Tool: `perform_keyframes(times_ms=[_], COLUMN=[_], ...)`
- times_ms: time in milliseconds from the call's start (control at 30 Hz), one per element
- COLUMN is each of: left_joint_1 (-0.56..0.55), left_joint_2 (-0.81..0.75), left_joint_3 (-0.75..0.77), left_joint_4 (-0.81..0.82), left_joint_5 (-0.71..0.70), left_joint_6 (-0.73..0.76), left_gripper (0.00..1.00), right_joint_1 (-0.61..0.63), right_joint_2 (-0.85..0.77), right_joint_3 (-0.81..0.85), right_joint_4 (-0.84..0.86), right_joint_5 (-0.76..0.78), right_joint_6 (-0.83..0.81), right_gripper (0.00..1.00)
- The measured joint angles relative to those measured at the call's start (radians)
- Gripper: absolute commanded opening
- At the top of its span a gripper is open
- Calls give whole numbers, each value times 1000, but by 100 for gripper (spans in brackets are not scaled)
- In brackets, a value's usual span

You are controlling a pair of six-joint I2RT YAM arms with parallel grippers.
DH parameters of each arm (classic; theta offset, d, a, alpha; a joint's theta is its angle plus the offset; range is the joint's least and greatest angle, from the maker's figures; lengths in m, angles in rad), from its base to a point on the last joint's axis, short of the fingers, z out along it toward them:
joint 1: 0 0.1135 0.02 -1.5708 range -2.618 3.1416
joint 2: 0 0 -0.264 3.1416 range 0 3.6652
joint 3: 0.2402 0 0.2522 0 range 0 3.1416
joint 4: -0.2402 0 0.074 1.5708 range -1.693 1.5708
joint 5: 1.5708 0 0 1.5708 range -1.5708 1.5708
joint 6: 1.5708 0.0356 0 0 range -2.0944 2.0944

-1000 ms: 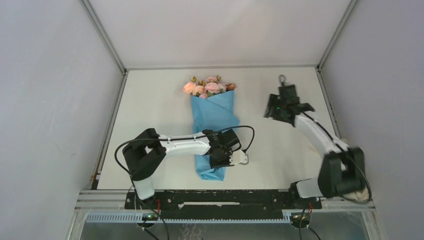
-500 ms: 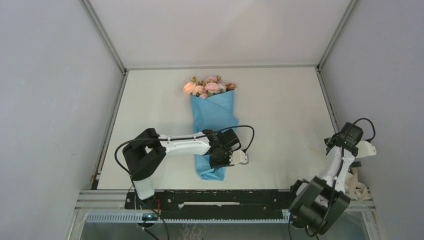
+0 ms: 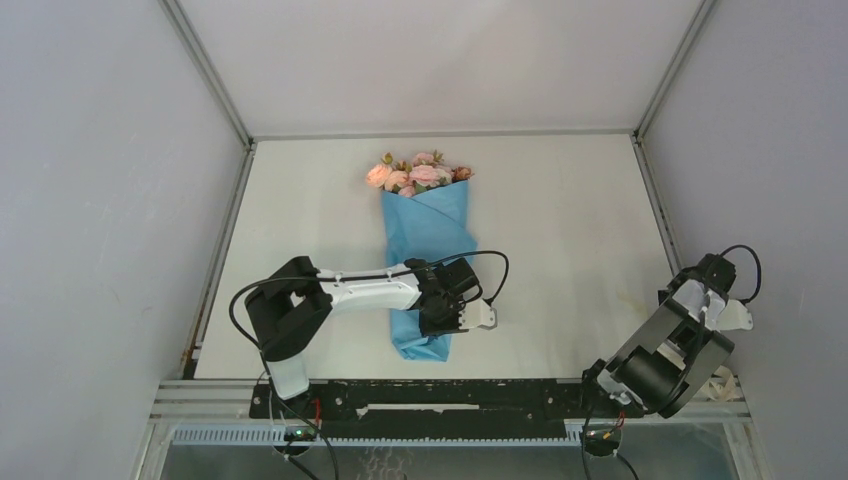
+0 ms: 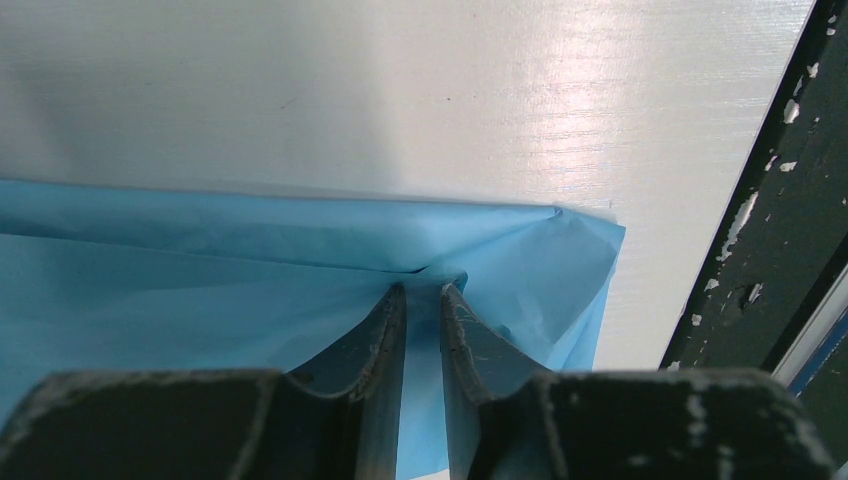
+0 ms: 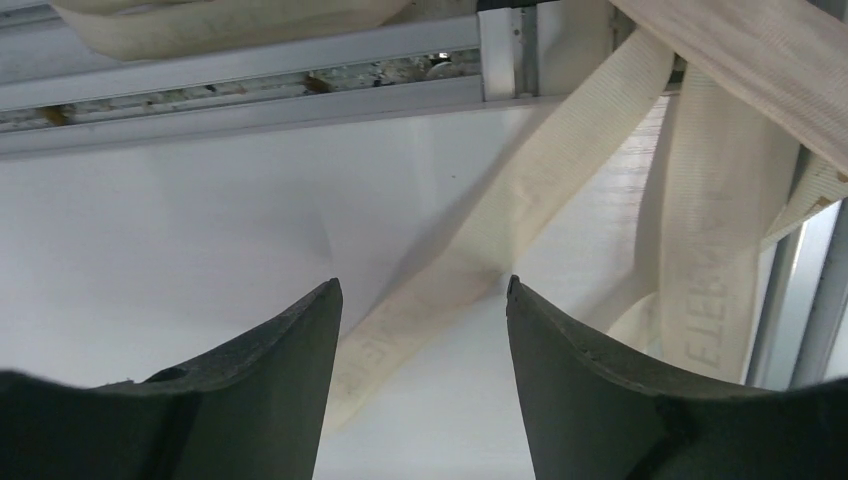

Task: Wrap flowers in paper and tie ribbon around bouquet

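The bouquet lies in the middle of the table. Its pink and peach flowers (image 3: pixel 420 175) poke out of the far, wide end of the light blue paper (image 3: pixel 430 225) cone. My left gripper (image 4: pixel 423 290) is shut on a fold of the paper (image 4: pixel 200 270) near the cone's narrow near end, fingers (image 3: pixel 445 312) across it. My right arm (image 3: pixel 690 320) is folded up at the table's right edge. There my right gripper (image 5: pixel 420 285) hangs open above the cream ribbon (image 5: pixel 560 170), which lies in loose loops and touches neither finger. Only a bit of ribbon (image 3: pixel 722 380) peeks out behind that arm.
An aluminium frame rail (image 5: pixel 250 85) runs along the table edge just beyond the ribbon. A dark chipped rail (image 4: pixel 790 200) borders the table near the cone's tip. Grey walls enclose the table on three sides.
My right arm has swung from the far right part of the table back to the near right edge, over the ribbon. The left gripper and the bouquet have not moved.
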Motion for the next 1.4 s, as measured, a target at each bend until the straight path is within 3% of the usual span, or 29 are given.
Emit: perform_keyframes(times_ms=[200,333,367,467,567,833,900,1000,1133,1267,1400], left_joint_1=[0,0,0,0,0,0,0,0,0,0,-1], left_joint_2=[0,0,0,0,0,0,0,0,1,1,2], left_joint_3=[0,0,0,0,0,0,0,1,1,1,1], left_joint_4=[0,0,0,0,0,0,0,0,0,0,0], left_joint_5=[-2,-2,-2,-2,-2,-2,-2,-2,-3,-3,-4], left_joint_6=[0,0,0,0,0,0,0,0,0,0,0], left_gripper=[25,25,25,25,25,25,25,25,24,24,24], right_joint_1=[40,40,40,40,42,79,163,384,735,1053,1137], right_joint_2=[12,106,132,190,201,167,151,114,20,-168,-412], right_joint_3=[3,49,68,111,121,77,74,123,372,653,749], right_joint_4=[39,29,30,29,55,167,169,127,30,71,112], right_joint_5=[62,113,127,155,142,-17,-80,-203,-273,-249,-200], right_joint_6=[29,51,52,43,35,-66,-87,-115,-164,-241,-303], right_gripper=[75,71,66,39,0,0,0,0,0,0,0])
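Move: The ribbon strand lies almost under my right hand, about 2 cm to its right and 1 cm below the open fingers. The strand runs off right and back to the ribbon loops, some 10 cm back and 5 cm to the right of that hand; the side rail is about 7 cm to its right. From my left hand, resting at the lower part of the paper, the strand is some 48 cm to the right, about level. I edge my right hand about 4 cm right and slightly forward, low over the table, shut the fingers on the ribbon, then sweep forward and left away from the loops and rise steeply some 45 cm, drawing back a little at the top. The wrist swings from pointing down to pointing level and forward. My left hand stays still with its fingertips on the paper. ##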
